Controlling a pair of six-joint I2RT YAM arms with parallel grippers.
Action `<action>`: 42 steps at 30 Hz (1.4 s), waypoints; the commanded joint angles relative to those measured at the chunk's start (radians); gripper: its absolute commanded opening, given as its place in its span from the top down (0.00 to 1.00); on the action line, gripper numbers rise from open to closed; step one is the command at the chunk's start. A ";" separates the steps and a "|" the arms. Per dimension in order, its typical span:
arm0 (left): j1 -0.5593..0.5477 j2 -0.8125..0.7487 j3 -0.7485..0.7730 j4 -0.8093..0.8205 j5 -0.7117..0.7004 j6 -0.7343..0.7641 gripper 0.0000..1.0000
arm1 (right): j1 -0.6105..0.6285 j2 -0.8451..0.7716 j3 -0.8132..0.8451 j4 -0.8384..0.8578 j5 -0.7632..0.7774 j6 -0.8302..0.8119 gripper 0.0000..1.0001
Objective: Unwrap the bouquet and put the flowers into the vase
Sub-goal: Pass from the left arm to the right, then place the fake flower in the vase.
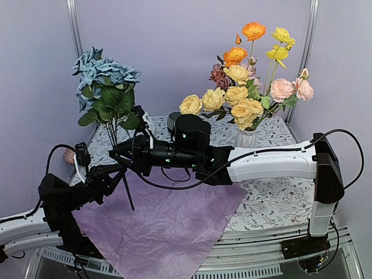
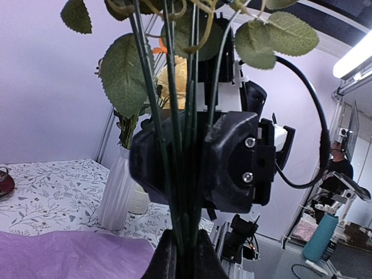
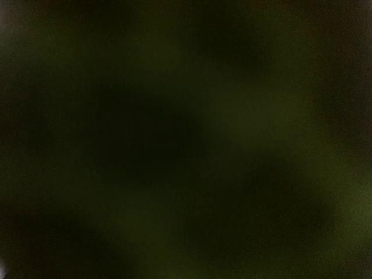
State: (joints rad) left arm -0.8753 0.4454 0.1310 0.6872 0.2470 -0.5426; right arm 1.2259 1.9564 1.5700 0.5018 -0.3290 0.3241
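A bunch of dusty blue flowers [image 1: 104, 72] with green leaves stands upright at the left. My left gripper [image 1: 118, 172] [image 2: 185, 247] is shut on its green stems [image 2: 174, 145] near their lower end. My right gripper [image 1: 119, 152] [image 2: 215, 160] reaches across from the right and sits against the same stems just above the left one; how its jaws stand is hidden. Leaves cover the right wrist view, leaving it a dark green blur. The white ribbed vase [image 1: 245, 139] [image 2: 116, 192] at the back right holds yellow, orange and pink blooms [image 1: 244, 96]. The pink-purple tissue paper [image 1: 168, 226] [image 2: 64, 256] lies spread flat.
The right arm [image 1: 267, 163] stretches across the table's middle, above the patterned cloth [image 1: 279, 200]. A cream mug [image 2: 139, 200] stands just right of the vase. A red saucer [image 2: 3, 181] shows at the back middle of the table. The paper hangs over the front table edge.
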 commanded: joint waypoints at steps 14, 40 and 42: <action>-0.020 -0.056 -0.031 -0.028 -0.034 0.001 0.18 | 0.002 -0.159 -0.099 -0.005 0.074 -0.059 0.97; -0.019 0.040 0.025 0.030 -0.034 0.060 0.08 | 0.002 -0.849 -0.450 -0.238 0.378 -0.431 0.97; -0.019 0.035 0.027 0.017 -0.032 0.058 0.08 | 0.001 -0.914 -0.492 -0.248 0.406 -0.425 0.97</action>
State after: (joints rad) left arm -0.8837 0.4843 0.1307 0.6926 0.2016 -0.4969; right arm 1.2293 1.1351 1.1416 0.2932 0.0124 -0.0917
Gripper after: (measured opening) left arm 0.922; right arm 0.046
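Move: Between the right hand's fingertips run the blue flowers' stems, blooms some 24 cm above; the left hand still pinches the same stems, about 5 cm below the right hand. From the right hand the vase stands roughly 15 cm ahead, 39 cm to the right and, at its middle, 16 cm lower, with the mug about 14 cm to the right of it and 3 cm farther out. Purple paper lies beneath, centred some 10 cm right, 2 cm back and 28 cm down. Closing its partly open fingers, the right hand pinches the blue flowers' stems just above the left gripper; the left hand, nearly in place, then opens wide and lets go. The right hand carries the bunch some 22 cm right and about 14 cm up, away from the left hand towards the vase, gathering speed, turning clockwise and tipping the blooms back so the stem ends swing forward, some 30 degrees in all. ##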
